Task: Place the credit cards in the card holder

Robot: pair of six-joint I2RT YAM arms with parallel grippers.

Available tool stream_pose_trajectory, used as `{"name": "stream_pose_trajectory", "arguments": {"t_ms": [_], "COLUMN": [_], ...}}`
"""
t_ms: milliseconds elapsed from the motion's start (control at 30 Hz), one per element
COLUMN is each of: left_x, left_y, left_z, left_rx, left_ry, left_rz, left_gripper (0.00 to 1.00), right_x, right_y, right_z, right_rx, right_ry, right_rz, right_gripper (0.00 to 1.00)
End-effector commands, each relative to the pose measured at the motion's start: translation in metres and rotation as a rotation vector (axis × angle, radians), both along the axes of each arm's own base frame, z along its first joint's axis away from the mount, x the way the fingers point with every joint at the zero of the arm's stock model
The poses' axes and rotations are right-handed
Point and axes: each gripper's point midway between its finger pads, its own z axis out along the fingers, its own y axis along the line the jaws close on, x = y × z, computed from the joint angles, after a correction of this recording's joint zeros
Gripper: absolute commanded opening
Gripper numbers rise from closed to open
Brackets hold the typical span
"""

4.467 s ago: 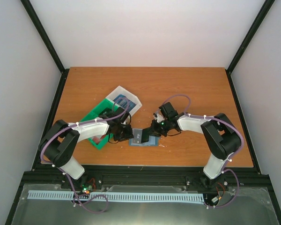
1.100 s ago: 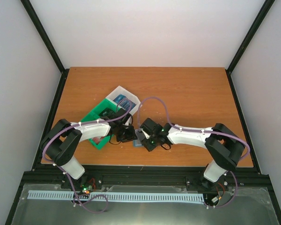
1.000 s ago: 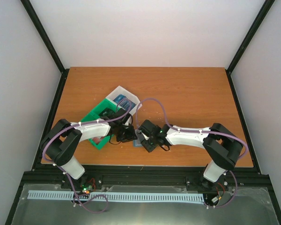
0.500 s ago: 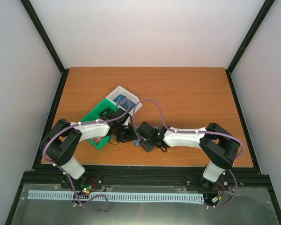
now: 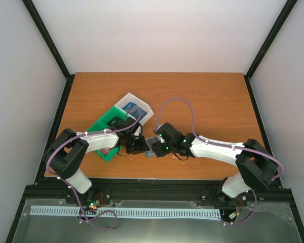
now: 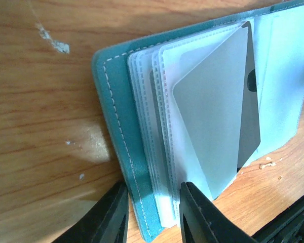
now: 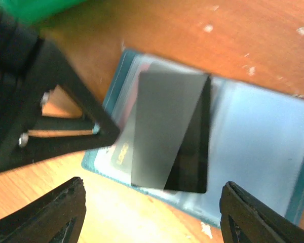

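Note:
The teal card holder (image 6: 114, 126) lies open on the table, its clear sleeves fanned out. My left gripper (image 6: 152, 215) is part open at its near edge, the cover and several sleeves between its fingers. A dark grey credit card (image 6: 218, 131) rests slanted on the sleeves, one end sticking out. From the right wrist the same card (image 7: 177, 136) lies on the holder (image 7: 263, 142). My right gripper (image 7: 157, 212) hangs just above it, open wide with nothing between its fingers. From above, both grippers, left (image 5: 140, 146) and right (image 5: 158, 148), meet over the holder (image 5: 150, 153).
A white bin (image 5: 142, 112) with a blue card (image 5: 134, 108) in it stands behind the left gripper. A green bin (image 5: 99, 126) sits under the left forearm. The table's near edge (image 5: 157, 178) runs just in front of the holder.
My right gripper has opened and let go of the dark card, which now lies on the holder. The right arm has shifted slightly right. The left gripper has stayed put.

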Motion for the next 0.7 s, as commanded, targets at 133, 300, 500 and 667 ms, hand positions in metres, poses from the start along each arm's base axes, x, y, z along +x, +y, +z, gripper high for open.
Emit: {"name": "stream_pose_trajectory", "arguments": {"t_ms": [133, 300, 500, 667], "left_x": [-0.011, -0.01, -0.011, -0.01], "left_y": [0.011, 0.011, 0.01, 0.008], "left_z": [-0.014, -0.013, -0.015, -0.015], "left_rx": [0.043, 0.04, 0.037, 0.03], "left_ry": [0.053, 0.051, 0.057, 0.057], "left_rz": [0.023, 0.034, 0.032, 0.027], "left_gripper": [0.31, 0.31, 0.31, 0.31], "right_x": [0.027, 0.031, 0.031, 0.027], "right_y": [-0.015, -0.021, -0.018, -0.011], "right_z": [-0.014, -0.036, -0.047, -0.044], "right_rx": [0.157, 0.126, 0.113, 0.148], "right_ry": [0.242, 0.312, 0.344, 0.372], "right_rz": [-0.263, -0.331, -0.329, -0.306], "right_gripper": [0.59, 0.43, 0.32, 0.28]}}
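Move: The card, lying askew on the holder's left page, is about 4 cm ahead of the right hand, 1 cm left and 5 cm below. The open card holder's middle lies 4 cm ahead and 2 cm right; the green tray is some 8 cm ahead and 17 cm left, the white tray 17 cm ahead and 8 cm left. From the left hand, still at the holder's near-left edge, the card is about 3 cm ahead, 3 cm right and slightly below. The right hand arcs forward, then drops about 5 cm towards the card's right edge, turning clockwise, fingers partly closing. ##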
